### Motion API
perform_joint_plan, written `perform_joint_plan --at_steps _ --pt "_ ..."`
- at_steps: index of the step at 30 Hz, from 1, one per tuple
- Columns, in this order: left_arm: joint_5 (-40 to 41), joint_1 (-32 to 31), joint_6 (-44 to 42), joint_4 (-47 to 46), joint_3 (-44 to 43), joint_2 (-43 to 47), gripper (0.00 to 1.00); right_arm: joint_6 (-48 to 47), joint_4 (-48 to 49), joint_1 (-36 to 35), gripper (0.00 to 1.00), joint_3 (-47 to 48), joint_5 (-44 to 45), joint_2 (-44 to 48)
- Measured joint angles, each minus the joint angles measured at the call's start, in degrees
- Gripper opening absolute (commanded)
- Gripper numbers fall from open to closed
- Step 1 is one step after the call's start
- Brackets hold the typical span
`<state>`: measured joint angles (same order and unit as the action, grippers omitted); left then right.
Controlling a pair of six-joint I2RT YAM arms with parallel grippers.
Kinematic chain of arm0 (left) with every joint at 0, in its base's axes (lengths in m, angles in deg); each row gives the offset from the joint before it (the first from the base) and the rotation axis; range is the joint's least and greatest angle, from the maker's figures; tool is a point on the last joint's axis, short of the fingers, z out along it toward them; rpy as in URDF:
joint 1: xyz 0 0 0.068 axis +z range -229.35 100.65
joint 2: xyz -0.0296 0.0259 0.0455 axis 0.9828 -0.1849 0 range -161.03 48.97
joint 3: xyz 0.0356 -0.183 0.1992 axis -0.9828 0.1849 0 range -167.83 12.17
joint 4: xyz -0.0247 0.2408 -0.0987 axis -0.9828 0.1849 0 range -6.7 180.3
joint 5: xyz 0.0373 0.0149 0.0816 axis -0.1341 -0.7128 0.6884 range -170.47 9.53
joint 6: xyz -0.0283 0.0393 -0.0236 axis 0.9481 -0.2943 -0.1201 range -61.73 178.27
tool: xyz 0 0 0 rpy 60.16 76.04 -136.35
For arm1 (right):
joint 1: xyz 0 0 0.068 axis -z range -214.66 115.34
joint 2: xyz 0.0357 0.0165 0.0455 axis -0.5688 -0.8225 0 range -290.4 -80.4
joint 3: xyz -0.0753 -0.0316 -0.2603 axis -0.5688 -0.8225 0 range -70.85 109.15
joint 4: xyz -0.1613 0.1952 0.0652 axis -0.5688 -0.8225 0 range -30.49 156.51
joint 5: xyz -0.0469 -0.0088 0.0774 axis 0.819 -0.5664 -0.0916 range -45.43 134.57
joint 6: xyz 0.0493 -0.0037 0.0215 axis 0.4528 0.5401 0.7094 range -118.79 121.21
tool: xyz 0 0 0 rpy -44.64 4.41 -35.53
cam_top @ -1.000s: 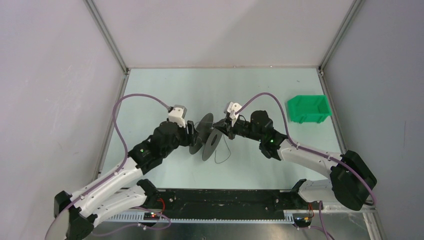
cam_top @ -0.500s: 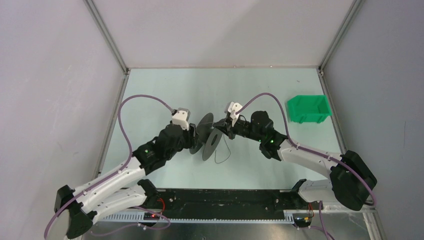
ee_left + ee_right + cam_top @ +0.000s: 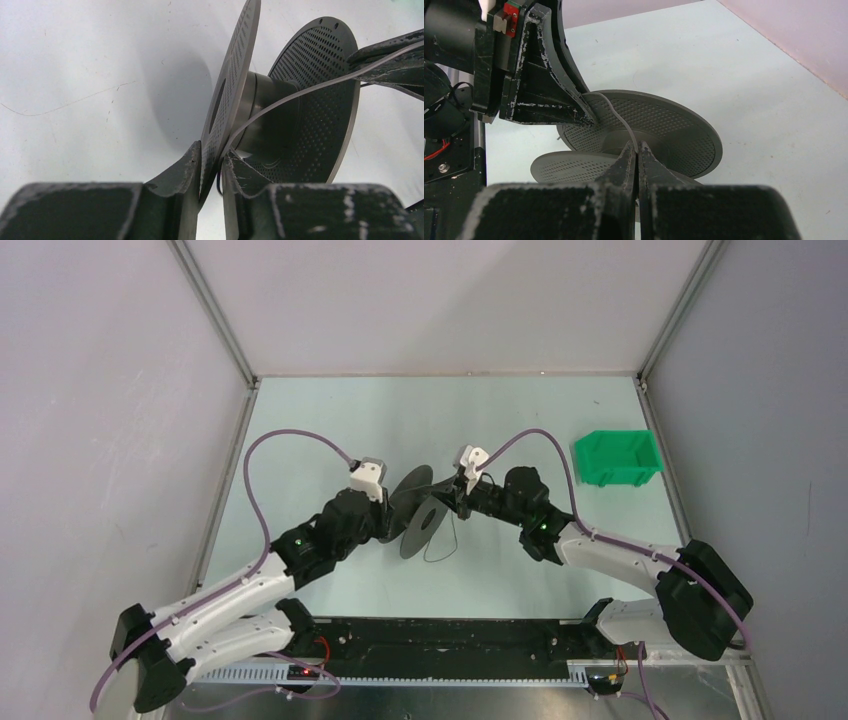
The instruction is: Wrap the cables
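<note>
The dark grey perforated spool [image 3: 423, 527] is held off the table between both arms. My left gripper [image 3: 393, 522] is shut on the edge of its near flange, as the left wrist view [image 3: 212, 152] shows on the spool [image 3: 310, 115]. My right gripper [image 3: 448, 503] is shut on the thin cable [image 3: 620, 116], pinched at its fingertips [image 3: 637, 146] just in front of the spool hub [image 3: 624, 137]. In the left wrist view the cable [image 3: 310, 89] runs in a slight curve from the left gripper's fingertips up to the right gripper [image 3: 395, 62]. A slack loop of cable [image 3: 444, 548] hangs below the spool.
A green bin [image 3: 617, 458] stands at the right side of the table. The pale green table [image 3: 330, 420] is walled on both sides, with metal frame posts at the far corners. Purple hoses arch over both arms.
My left arm has shifted a little right and toward the near edge, tilting the spool with it. The right gripper has stayed nearly in place with the cable, and the hanging loop has shortened slightly.
</note>
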<state>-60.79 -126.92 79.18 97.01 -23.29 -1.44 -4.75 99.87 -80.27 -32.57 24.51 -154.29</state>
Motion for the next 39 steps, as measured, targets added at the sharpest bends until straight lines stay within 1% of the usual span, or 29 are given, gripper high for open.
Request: perform_joint_plan --at_steps 8,17,19,21,23,24,25,27,31,35,39 --pt "0.11 -0.07 0.0 -0.28 0.0 -2.34 0.29 0.92 2.64 0.85 0.02 -1.25 0.37 -0.2" --pt "0.66 -0.07 -0.37 -0.26 0.0 -3.58 0.3 1.68 4.63 1.7 0.02 -1.97 0.52 -0.59" --pt "0.85 -0.07 -0.44 -0.26 0.0 -3.93 0.34 1.7 4.66 1.7 0.01 -1.97 0.5 -0.59" --pt "0.94 -0.07 -0.42 -0.24 0.0 -4.15 0.39 1.68 4.66 1.75 0.0 -1.99 0.5 -0.59" --pt "0.9 -0.07 -0.37 -0.2 0.0 -4.17 0.48 1.64 4.72 1.75 0.0 -2.05 0.5 -0.59" --pt "0.85 -0.09 -0.22 -0.09 0.0 -4.0 0.5 1.53 4.72 1.75 0.0 -2.05 0.48 -0.57" --pt "0.85 -0.09 -0.07 0.2 0.0 -3.72 0.54 1.44 4.7 1.79 0.0 -2.05 0.46 -0.57" --pt "0.74 -0.09 0.66 0.87 0.0 -2.32 0.58 1.4 4.68 1.97 0.0 -2.05 0.26 -0.52" --pt "0.39 -0.09 1.68 2.45 0.0 2.19 0.64 1.42 3.91 2.84 0.0 -2.27 -1.33 0.2" --pt "-0.48 -0.09 2.05 4.66 -0.35 6.71 0.68 1.4 1.49 3.54 0.0 -2.71 -2.73 2.16" --pt "-0.57 -0.09 1.97 5.99 -1.7 8.72 0.71 1.25 -0.55 4.24 0.0 -2.8 -3.89 3.43"
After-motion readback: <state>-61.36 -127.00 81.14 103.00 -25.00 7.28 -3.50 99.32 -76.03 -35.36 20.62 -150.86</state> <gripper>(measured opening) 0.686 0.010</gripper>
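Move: At the left fingertips are the back-left rim of the spool's left flange and the cable; the spool's middle lies about 5 cm ahead, 6 cm to their right and 6 cm lower. The right fingertips, shut on the cable, are some 9 cm to the right, 4 cm farther out and 5 cm higher. From the right hand the spool's middle is level, roughly 4 cm left and 11 cm below; the loose cable tail reaches the table about 4 cm back, 20 cm down. Pressing down about 2 cm at the flange rim, the left hand tucks the cable toward the gap between the flanges, then spreads its fingers wide, lets go and lifts some 5 cm while backing off and edging left. The right hand, its fingers still closed on the cable, eases forward 1 cm, pauses, then draws about 1.5 cm to the right and slightly back. ##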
